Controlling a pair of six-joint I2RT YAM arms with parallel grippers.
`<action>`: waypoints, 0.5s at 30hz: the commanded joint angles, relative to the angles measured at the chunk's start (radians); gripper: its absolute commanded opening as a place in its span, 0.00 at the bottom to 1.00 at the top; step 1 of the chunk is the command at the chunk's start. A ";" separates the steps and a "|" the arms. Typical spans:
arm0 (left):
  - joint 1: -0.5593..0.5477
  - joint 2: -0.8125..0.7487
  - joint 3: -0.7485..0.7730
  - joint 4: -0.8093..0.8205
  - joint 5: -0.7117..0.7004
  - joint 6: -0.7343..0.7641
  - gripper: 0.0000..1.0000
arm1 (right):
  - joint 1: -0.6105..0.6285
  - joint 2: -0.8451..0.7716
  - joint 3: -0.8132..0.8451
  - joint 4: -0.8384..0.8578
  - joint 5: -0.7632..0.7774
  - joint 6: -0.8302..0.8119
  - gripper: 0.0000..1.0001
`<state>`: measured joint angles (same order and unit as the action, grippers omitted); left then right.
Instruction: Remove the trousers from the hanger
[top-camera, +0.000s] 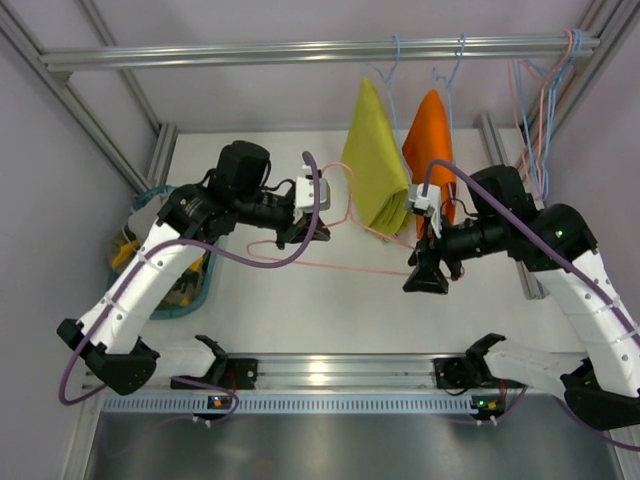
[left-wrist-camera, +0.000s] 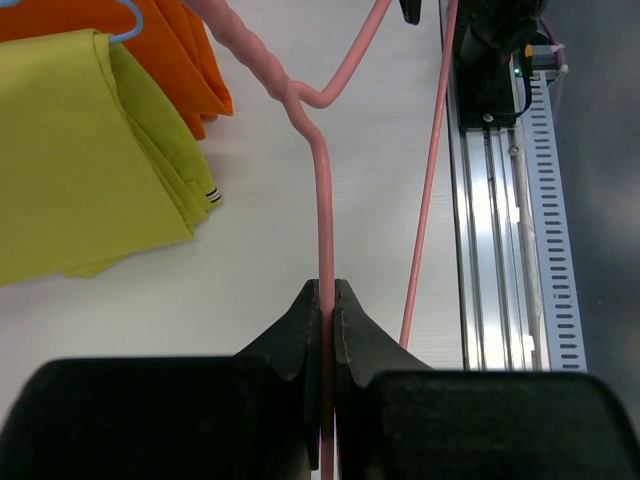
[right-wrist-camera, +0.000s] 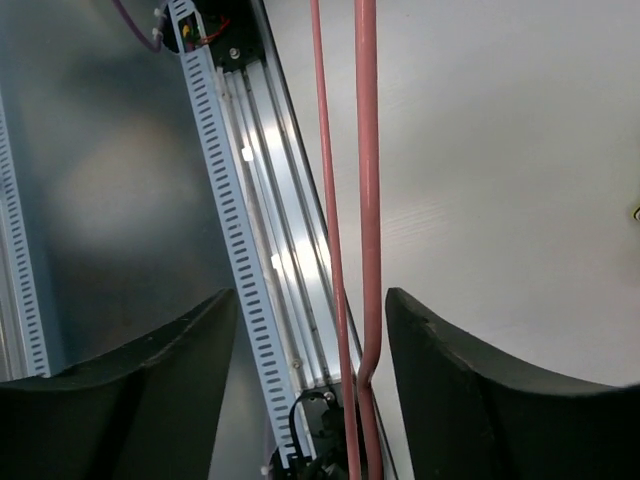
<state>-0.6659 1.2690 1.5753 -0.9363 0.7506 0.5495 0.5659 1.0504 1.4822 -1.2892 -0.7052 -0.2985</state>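
My left gripper (top-camera: 297, 234) (left-wrist-camera: 325, 292) is shut on the thin wire of a bare pink hanger (top-camera: 350, 268) (left-wrist-camera: 323, 200), which carries no cloth and stretches across the table between the two arms. The right gripper (top-camera: 427, 280) (right-wrist-camera: 310, 300) stands open, its fingers on either side of the hanger's two pink rods (right-wrist-camera: 368, 150) without touching them. A yellow and dark patterned cloth, the camouflage trousers (top-camera: 124, 250), shows in the teal basket (top-camera: 200, 290) at the left, mostly hidden by my left arm. No grey pair is in view.
A yellow-green folded garment (top-camera: 372, 160) (left-wrist-camera: 80, 170) and an orange one (top-camera: 428, 150) (left-wrist-camera: 190, 60) hang on blue hangers from the metal rail (top-camera: 320, 50). Several empty hangers (top-camera: 535, 110) hang at the rail's right end. An aluminium rail (top-camera: 340, 372) runs along the near edge.
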 joint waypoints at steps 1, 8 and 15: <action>0.017 -0.026 -0.012 0.054 0.084 0.023 0.00 | -0.012 -0.006 0.047 -0.059 -0.007 -0.053 0.59; 0.015 -0.039 -0.034 0.054 0.089 0.044 0.00 | -0.018 0.016 0.062 -0.044 -0.007 -0.033 0.22; 0.017 -0.051 -0.037 0.053 0.078 0.061 0.00 | -0.043 0.037 0.070 -0.019 -0.054 0.005 0.00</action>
<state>-0.6506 1.2518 1.5349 -0.9356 0.8001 0.5861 0.5396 1.0821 1.5074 -1.3312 -0.7204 -0.3096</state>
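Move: The empty pink hanger's right end already lies between the right hand's open fingers, right at its hand point; the neck and hook joint is about 13 cm to the left and 10 cm farther out. The lime trousers hang some 20 cm ahead and 5 cm left of the right hand, the orange ones as far ahead and 4 cm right. From the left hand, which already pinches the shoulder wire, that end is about 18 cm right, 6 cm back, a little lower. The hanger's right end gets pinched: the right fingers, still about two thirds open, close fully on the wire near the corner while that hand stays in place within about half a centimetre. The left fingers keep their pinch on the shoulder wire beside the neck, that hand easing down and back by under 1 cm. ##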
